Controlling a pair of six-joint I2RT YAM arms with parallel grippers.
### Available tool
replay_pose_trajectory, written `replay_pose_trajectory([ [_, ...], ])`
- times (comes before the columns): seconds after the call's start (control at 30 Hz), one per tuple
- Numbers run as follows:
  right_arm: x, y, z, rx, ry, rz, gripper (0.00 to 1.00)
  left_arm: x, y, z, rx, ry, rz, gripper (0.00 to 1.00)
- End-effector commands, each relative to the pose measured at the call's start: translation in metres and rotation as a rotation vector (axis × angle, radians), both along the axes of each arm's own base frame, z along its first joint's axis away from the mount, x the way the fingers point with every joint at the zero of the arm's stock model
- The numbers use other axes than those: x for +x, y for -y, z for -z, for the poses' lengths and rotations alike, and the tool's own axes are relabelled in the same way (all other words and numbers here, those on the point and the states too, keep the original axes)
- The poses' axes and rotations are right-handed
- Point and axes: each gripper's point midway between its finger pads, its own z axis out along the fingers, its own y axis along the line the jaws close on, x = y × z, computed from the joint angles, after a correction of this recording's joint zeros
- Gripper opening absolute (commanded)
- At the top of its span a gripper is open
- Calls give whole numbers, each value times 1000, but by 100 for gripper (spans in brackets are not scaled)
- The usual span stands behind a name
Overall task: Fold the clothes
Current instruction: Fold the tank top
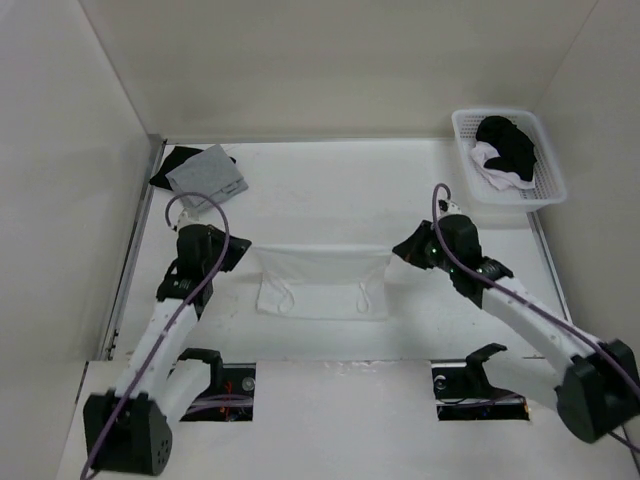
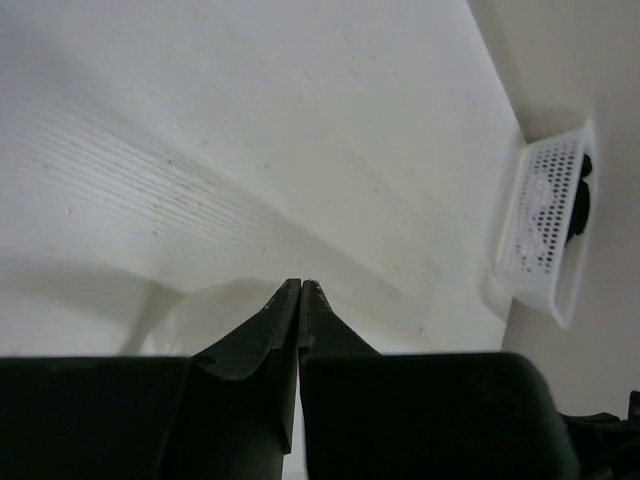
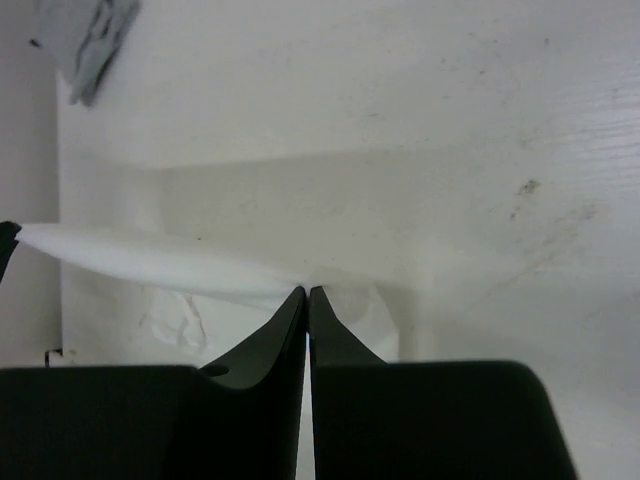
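The clothes (image 1: 322,280), a white garment, hang as a stretched sheet between my two grippers in the middle of the table (image 1: 330,190). Its top edge is pulled taut, and its lower part rests on the table with two small creases. My left gripper (image 1: 241,250) is shut on the top left corner. In the left wrist view its jaws (image 2: 301,283) meet tip to tip over white fabric. My right gripper (image 1: 398,250) is shut on the top right corner. In the right wrist view the garment's edge (image 3: 150,262) runs left from the closed tips (image 3: 307,290).
A white basket (image 1: 550,185) with black garments (image 1: 510,145) stands at the back right, also seen as the basket (image 2: 545,230) in the left wrist view. A grey square cloth (image 1: 208,172) lies on a black garment (image 1: 170,165) at the back left. White walls close in the table.
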Motion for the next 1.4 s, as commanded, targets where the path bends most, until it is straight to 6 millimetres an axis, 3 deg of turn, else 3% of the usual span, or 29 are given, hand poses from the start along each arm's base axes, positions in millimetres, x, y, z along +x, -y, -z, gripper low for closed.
replay_pose_trajectory([
  [0.0, 47, -16, -35, 110, 131, -82, 6, 60, 2, -37, -20, 173, -27, 0],
  [0.13, 92, -13, -31, 110, 108, -54, 6, 105, 9, -18, -10, 123, -34, 0],
  [0.27, 98, -14, -26, 111, 102, -47, 6, 113, 13, -9, -11, 117, -27, 0],
  [0.43, 72, -4, -8, 97, 92, -27, 6, 79, 14, -7, 0, 144, -8, 1],
  [0.57, 37, -3, 12, 80, 75, -33, 7, 42, 7, 12, 5, 110, 10, 1],
  [0.73, 5, -3, 31, 81, 46, -37, 7, 12, 7, 25, -10, 107, 40, 2],
  [1.07, -31, -1, 73, 98, -76, -16, 7, -24, 7, 80, -6, 13, 62, 3],
  [1.37, -44, -2, 102, 93, -187, 18, 7, -32, 3, 110, 13, -38, 55, 6],
])
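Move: Both hands hold the tank top's raised edge taut. The table patch where it is laid is roughly 14 cm below them, about 15 cm right and 2 cm back of the left hand, and 15 cm left of the right hand, neither ahead nor back. The cloth's lower part is 9 cm back, 15 cm right of the left hand. The grey cloth sits 21 cm ahead, 12 cm left of the left hand; the basket 24 cm ahead, 27 cm right of the right. Both hands keep the tank top's edge pinched, sweep some 8 cm forward and down, then draw back, sinking low. ##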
